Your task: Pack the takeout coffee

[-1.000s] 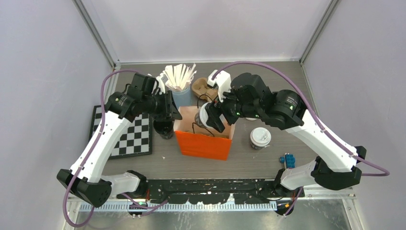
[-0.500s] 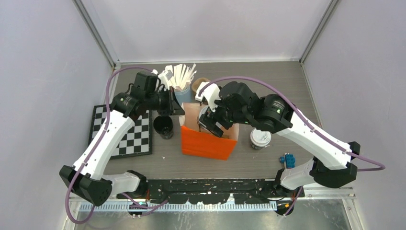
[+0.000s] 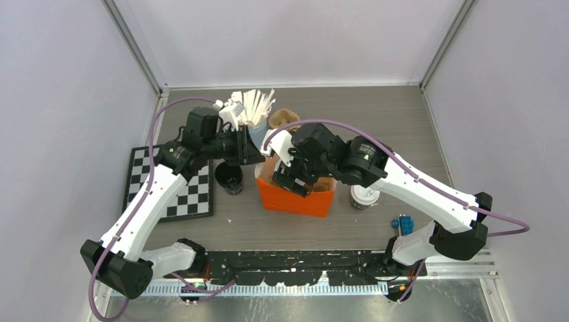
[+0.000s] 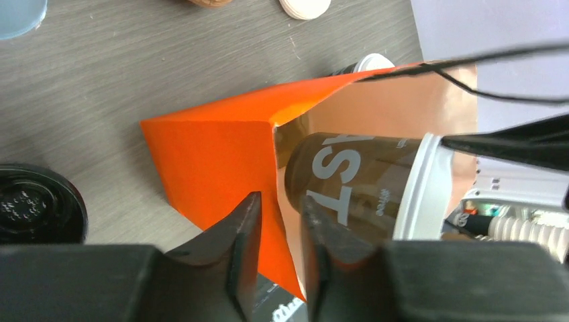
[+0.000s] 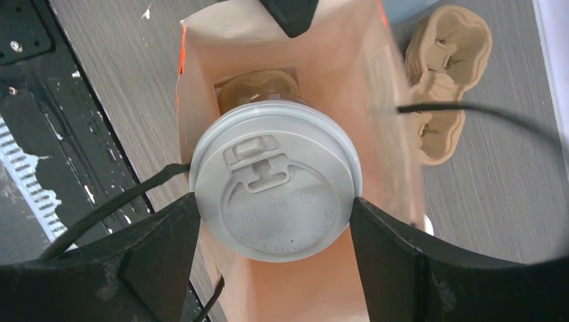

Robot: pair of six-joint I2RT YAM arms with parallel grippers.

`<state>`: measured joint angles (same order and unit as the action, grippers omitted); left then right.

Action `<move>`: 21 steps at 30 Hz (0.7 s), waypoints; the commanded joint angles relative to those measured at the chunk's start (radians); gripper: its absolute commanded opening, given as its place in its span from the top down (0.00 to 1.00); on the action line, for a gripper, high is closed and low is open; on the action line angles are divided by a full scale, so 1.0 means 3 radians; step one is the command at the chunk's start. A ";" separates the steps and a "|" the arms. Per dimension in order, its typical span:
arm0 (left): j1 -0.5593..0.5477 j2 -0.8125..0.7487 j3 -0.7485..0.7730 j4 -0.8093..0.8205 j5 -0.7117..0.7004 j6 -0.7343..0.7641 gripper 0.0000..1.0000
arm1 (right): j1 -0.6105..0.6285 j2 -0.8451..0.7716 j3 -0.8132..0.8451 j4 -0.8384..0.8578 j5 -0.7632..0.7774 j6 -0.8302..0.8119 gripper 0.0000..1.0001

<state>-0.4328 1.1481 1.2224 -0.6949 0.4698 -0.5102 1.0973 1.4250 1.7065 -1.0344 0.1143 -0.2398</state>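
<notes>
An orange paper bag stands open in the middle of the table. My right gripper reaches down into it, shut on the white lid of one takeout coffee, a dark cup with white lettering hanging inside the bag. My left gripper straddles the bag's left wall at its top edge, with a narrow gap between the fingers and the paper running through it. The second takeout coffee stands on the table right of the bag, and its lid peeks out behind the bag.
A black open cup stands left of the bag beside a checkerboard. Behind the bag are a light-blue cup of white sticks and brown pulp carriers. A small blue object lies at the front right.
My right gripper has carried the coffee left and down into the bag. My left gripper has moved right, onto the bag's left wall. The bag has shifted slightly to the right.
</notes>
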 commanded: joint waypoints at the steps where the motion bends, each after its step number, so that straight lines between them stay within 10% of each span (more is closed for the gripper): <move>1: -0.0012 -0.0125 0.0209 -0.0324 -0.0119 0.0080 0.61 | 0.0141 -0.0083 -0.0115 0.0139 0.0016 -0.0160 0.31; 9: -0.0014 -0.0299 0.0325 -0.1209 0.0070 -0.0121 0.41 | 0.0404 -0.0159 -0.0374 0.0222 0.0215 -0.0183 0.31; 21: -0.0015 -0.0604 -0.0118 -0.0767 0.0119 -0.0208 0.42 | 0.0712 -0.0217 -0.0627 0.0423 0.0418 -0.0185 0.31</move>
<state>-0.4328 0.9840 1.2182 -0.9867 0.4767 -0.5537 1.2907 1.3830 1.5471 -0.9398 0.1947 -0.2840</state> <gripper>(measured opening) 0.582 0.815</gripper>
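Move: The right hand holds the white-lidded coffee cup inside the orange bag's mouth. The cup tray on the bag floor lies about 4 cm ahead of that hand, 3 cm left and 21 cm down. The left hand's barely parted fingers straddle the bag's left rim, whose middle is some 3 cm back, 1 cm right and 3 cm below. From the left hand, the black cup stands 11 cm left, 2 cm ahead, and the straw holder 15 cm ahead, 3 cm left, both 20 cm down. Still gripping the lid, the right hand draws the cup back about 5 cm towards the base inside the bag, sinking some 3 cm, drifting 2 cm left and turning roughly 10 degrees counter-clockwise. Meanwhile the left fingers spread wide around the bag's left rim as that hand travels some 7 cm back and 3 cm left, tipping down a little. ##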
